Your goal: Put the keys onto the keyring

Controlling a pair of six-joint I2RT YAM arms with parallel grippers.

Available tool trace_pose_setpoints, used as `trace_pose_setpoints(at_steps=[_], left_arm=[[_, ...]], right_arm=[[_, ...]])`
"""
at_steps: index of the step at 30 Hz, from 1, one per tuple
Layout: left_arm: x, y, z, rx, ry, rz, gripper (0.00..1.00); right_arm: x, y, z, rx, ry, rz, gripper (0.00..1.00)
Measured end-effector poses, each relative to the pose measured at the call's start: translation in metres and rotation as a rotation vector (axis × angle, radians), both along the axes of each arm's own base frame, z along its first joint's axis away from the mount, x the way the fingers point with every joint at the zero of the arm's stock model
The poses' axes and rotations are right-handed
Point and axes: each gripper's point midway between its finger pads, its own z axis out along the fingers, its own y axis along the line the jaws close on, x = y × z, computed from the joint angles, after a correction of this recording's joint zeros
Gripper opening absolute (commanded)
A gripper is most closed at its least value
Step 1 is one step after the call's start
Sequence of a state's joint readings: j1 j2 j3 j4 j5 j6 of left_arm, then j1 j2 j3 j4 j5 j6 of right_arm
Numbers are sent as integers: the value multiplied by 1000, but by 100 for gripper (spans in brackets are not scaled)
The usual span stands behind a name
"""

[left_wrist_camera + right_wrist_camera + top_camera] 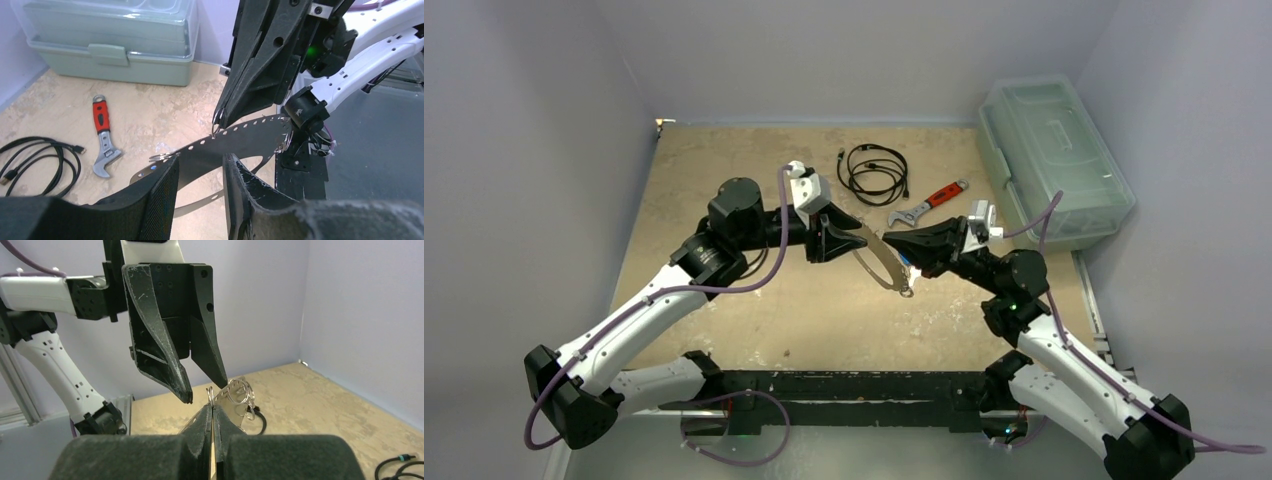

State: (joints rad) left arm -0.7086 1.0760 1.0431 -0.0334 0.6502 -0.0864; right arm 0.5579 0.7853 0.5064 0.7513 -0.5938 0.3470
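Note:
The keyring (879, 258) is a flat silvery ring with small holes along its rim, held above the table between the two arms. My right gripper (902, 252) is shut on its rim (240, 137), fingertips meeting at a small wire loop (216, 125). In the right wrist view the pads (202, 427) are pressed together with the keyring (225, 394) just past them. My left gripper (200, 160) stands part open, its jaws apart just in front of the ring's band. I cannot make out the keys.
Small split rings (241, 391) hang from the keyring's holes. A red-handled wrench (929, 203) and a coiled black cable (874, 172) lie on the table behind the grippers. A clear lidded box (1052, 160) stands at the back right. Walls close in on three sides.

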Motion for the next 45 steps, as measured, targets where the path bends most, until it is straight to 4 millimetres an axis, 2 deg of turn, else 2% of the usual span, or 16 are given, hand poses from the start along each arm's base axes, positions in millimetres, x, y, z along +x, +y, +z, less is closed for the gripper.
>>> trace_pose_setpoints(at_steps=[13, 32, 34, 40, 45], left_arm=[[-12, -9, 8, -44, -1, -99, 35], [-16, -11, 7, -50, 11, -128, 37], [-16, -11, 6, -49, 16, -128, 40], [-8, -11, 4, -44, 24, -85, 61], [7, -6, 0, -12, 54, 19, 68]], right_arm=[[-10, 3, 11, 92, 1, 79, 0], [-14, 14, 6, 165, 49, 198, 0], [-13, 14, 5, 164, 52, 198, 0], [-8, 16, -3, 133, 69, 175, 0], [2, 15, -7, 91, 79, 97, 0]])
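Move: The ring pinched in the right fingers, with the crescent plate hanging from it, is about 4 cm to the left hand's right, level in height and reach, and some 1 cm left of the right hand point and 1 cm below it. The plate's middle is about 3 cm back from the ring and 5 cm lower. The keys lie on the table some 5 cm ahead of the right hand, 6 cm to its right and 33 cm down; the wrench is 12 cm beyond them and 4 cm farther right. Both hands ease back about 1.5 cm, then forward again, the right still pinching its ring, the left opening wider. ##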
